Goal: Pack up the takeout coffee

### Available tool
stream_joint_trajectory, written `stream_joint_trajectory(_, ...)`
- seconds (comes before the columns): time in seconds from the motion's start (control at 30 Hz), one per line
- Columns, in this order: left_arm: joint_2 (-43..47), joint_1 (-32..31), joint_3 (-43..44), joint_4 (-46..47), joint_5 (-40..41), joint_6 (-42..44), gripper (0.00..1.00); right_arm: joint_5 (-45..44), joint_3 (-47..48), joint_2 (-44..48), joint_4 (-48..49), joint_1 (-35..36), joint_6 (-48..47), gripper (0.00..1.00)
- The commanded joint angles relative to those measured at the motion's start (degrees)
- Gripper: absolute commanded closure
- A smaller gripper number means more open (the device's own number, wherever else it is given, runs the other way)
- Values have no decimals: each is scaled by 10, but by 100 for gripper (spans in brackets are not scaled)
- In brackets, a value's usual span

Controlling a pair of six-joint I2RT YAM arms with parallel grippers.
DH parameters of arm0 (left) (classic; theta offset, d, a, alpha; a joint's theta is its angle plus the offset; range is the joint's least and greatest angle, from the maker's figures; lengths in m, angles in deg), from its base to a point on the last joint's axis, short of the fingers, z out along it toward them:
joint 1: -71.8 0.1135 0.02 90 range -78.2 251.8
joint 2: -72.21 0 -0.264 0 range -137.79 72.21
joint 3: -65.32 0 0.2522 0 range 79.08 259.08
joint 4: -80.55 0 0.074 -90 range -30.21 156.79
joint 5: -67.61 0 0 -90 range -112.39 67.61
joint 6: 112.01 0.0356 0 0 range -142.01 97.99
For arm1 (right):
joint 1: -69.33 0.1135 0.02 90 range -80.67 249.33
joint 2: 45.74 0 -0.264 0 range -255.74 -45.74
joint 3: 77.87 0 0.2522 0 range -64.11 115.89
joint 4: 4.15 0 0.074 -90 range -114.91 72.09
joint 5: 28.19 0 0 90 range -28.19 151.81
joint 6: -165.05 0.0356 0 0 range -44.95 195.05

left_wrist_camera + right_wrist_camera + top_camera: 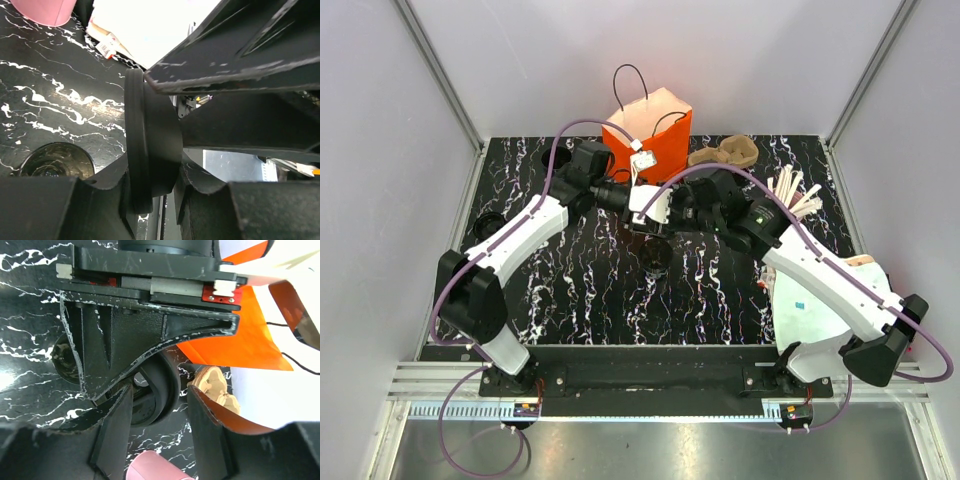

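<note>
A round black cup lid lies on its side above the table. My left gripper (155, 185) is shut on it across its thickness at the edge. My right gripper (160, 410) faces it from the other side with its jaws around the same lid (160, 385). A gap still shows between the lid and the right finger (210, 430), so this gripper is open. In the top view both grippers, left (642, 208) and right (672, 212), meet just in front of the orange paper bag (650, 135), and the lid is mostly hidden between them.
A dark round object (656, 258) sits on the black marbled table (570, 290) below the grippers. The pink cup with white sticks (790, 195) stands at right, a brown pulp tray (725, 152) beside the bag, and white paper (810, 310) lies at the near right.
</note>
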Motion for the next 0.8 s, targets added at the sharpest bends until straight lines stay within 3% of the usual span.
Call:
stream_joint_trajectory(0.0, -3, 2, -3, 31, -33, -12, 97, -34, -6, -7, 34, 12, -23, 48)
stream_joint_trajectory(0.5, -4, 1, -14, 44, -41, -17, 96, -76, -16, -27, 58, 43, -44, 67)
stream_joint_trajectory(0.6, -2, 1, -14, 45, -42, -17, 96, -80, -19, -29, 57, 46, -48, 78)
stream_joint_trajectory(0.67, 0, 2, -14, 46, -43, -17, 93, -80, -27, -28, 57, 45, -51, 88)
stream_joint_trajectory(0.77, 10, 2, -16, 46, -46, -12, 80, -82, -38, -24, 58, 46, -54, 95)
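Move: Just off the right fingertips, the black lid has its middle about 3 cm to the right hand's left, 1 cm ahead and 4 cm lower. The left hand already holds that lid, its middle some 3 cm to this hand's right, level fore and aft, about 1 cm lower. From the right hand, the clear cup stands roughly 24 cm below, 2 cm back and 2 cm left; the orange bag is about 18 cm ahead, 2 cm left, 16 cm below. Closing from about half open to nearly shut, the right fingers ease about 2 cm down and 1.5 cm to the left onto the lid's rim and pinch it, the wrist tipping only some 5 degrees. Meanwhile the left hand stays practically in place and keeps its grip on the lid, holding it up for the other to take. ##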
